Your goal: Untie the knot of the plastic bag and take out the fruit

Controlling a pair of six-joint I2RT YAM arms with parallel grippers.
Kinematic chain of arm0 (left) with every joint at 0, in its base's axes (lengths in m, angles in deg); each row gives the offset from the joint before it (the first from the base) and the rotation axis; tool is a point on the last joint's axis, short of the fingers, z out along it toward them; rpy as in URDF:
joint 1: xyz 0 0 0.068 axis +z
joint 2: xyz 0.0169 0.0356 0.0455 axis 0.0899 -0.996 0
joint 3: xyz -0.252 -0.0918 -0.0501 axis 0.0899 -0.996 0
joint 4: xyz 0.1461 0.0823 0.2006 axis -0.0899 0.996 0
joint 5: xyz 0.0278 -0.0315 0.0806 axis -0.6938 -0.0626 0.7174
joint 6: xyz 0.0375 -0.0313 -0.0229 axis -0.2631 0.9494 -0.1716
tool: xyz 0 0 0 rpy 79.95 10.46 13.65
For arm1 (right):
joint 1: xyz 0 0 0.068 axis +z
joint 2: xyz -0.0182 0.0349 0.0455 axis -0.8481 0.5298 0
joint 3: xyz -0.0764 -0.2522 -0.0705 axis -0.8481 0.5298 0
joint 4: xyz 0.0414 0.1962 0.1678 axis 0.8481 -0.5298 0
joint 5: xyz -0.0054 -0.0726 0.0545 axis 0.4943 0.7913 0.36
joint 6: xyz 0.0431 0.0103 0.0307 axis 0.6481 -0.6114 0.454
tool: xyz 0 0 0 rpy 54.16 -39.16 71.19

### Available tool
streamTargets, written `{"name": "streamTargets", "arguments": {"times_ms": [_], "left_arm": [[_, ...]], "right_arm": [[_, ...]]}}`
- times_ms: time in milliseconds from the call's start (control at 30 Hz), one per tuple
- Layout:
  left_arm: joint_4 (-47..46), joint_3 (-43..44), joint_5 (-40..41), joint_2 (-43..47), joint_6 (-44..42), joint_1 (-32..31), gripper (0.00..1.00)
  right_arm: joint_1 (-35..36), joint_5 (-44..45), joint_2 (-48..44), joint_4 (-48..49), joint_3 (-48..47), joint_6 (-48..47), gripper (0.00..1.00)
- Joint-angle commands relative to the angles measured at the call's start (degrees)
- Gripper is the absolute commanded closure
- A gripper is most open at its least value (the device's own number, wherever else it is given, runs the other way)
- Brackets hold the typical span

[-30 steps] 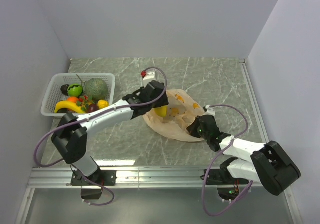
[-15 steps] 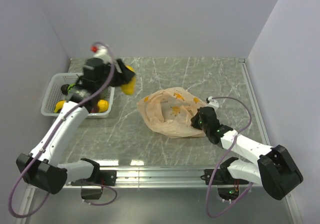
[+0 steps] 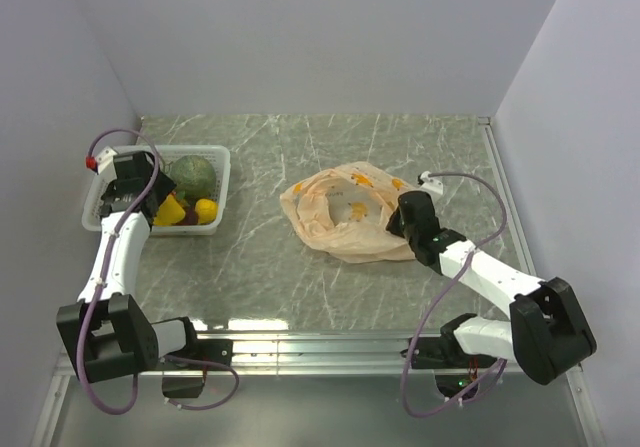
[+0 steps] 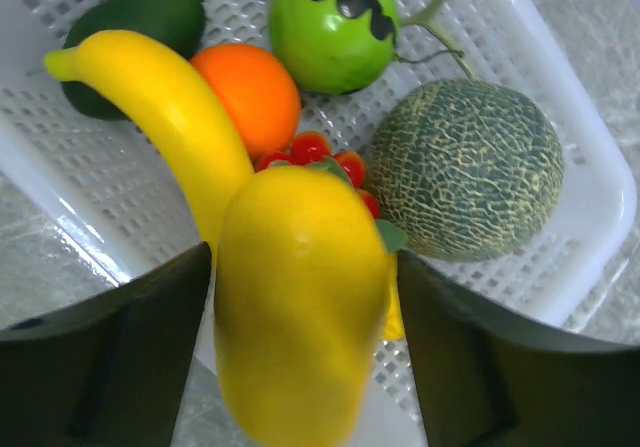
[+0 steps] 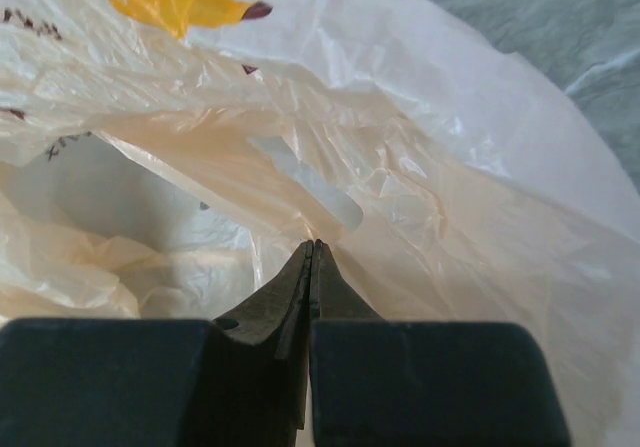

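The pale-orange plastic bag [image 3: 345, 222] lies crumpled at mid-table with its mouth gaping, and no knot shows. My right gripper [image 3: 393, 219] is shut on a fold of the bag's film [image 5: 330, 202] at its right edge. Over the white basket [image 3: 100, 182], a plump yellow fruit [image 4: 300, 297] sits between the parted jaws of my left gripper [image 4: 303, 257], with a thin gap on its right side. Below it in the basket lie the banana [image 4: 170, 117] and the orange [image 4: 245, 92].
The basket [image 4: 590, 217] also holds a netted grey-green melon [image 4: 465, 167], a bright green fruit with black marks [image 4: 325, 27], a dark green piece [image 4: 140, 22] and small red berries [image 4: 310, 149]. White walls close in the marble table on three sides.
My left arm has swung from the bag's mouth to the basket, carrying the yellow fruit, and its jaws have eased apart. The right gripper has pulled the bag's edge slightly back.
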Motion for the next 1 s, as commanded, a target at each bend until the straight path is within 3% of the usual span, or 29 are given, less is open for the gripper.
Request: {"name": "streamTargets", "arguments": {"times_ms": [0,67,233,267,333,367,400,467,500,733,900,967], "left_arm": [[-4.4,-0.5,4.3,2.5,0.6,0.5,0.18],[-4.8,-0.7,4.1,3.0,0.0,0.4,0.03],[-3.7,0.6,3.2,4.7,-0.6,0.3,0.01],[-2.3,1.4,3.0,5.0,-1.1,0.3,0.01],[-0.3,4.4,2.3,6.4,-1.4,0.2,0.01],[1.9,5.6,1.7,7.0,-2.3,-0.3,0.01],[3.1,6.9,1.6,7.5,-2.7,-0.6,0.01],[6.9,11.3,0.3,9.3,-4.2,-1.8,0.01],[8.3,12.8,-0.8,9.9,-5.1,-1.9,0.01],[19.9,31.1,4.4,19.3,-11.5,-8.1,0.01],[21.4,36.0,7.5,28.7,-16.5,-13.7,0.01],[22.6,36.4,13.2,32.6,-16.6,-14.7,0.01]], "right_arm": [[-2.5,3.7,1.2,-0.3,-4.3,-1.5,1.0],[-5.8,4.2,1.6,-0.3,-5.0,-0.9,1.0],[-11.0,10.2,1.8,-8.0,-10.7,0.8,0.97],[-11.4,11.1,0.8,-10.2,-11.7,0.4,0.92],[-11.9,13.5,-1.0,-12.2,-14.3,-0.7,0.72],[-12.0,14.3,-3.7,-13.2,-15.1,-1.9,0.61],[-12.2,14.6,-5.5,-14.7,-16.3,-2.6,0.43],[-12.0,14.5,-11.1,-16.2,-17.2,-4.6,0.26],[-12.0,14.2,-13.1,-16.8,-18.0,-5.2,0.22],[-11.8,8.6,-28.8,-21.6,-21.4,-7.7,0.16],[-11.9,8.5,-40.4,-23.1,-22.5,-14.8,0.15],[-12.0,8.8,-44.5,-23.7,-22.6,-17.1,0.14]]}}
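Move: Over the basket, the left hand has the yellow mango between its fingers; its resting place is straight below, some 4 cm down, with the banana about 5 cm to the left, the melon 6 cm ahead and 6 cm right, and the lemon 9 cm right and 1 cm back. The right hand pinches the bag's rim, the bag's middle 10 cm left and 4 cm ahead; the clear spot for this rim is about 9 cm right and 4 cm ahead. Dragging the pinched bag rim rightward and a little forward, about 9 cm, the right hand opens as it starts to climb, lets go, then rises steeply and draws back, fingers tipping up some 40 degrees. The left hand stays nearly still while opening wide to free the mango, then climbs about 30 cm and pulls back from the basket, likewise tipping up. ##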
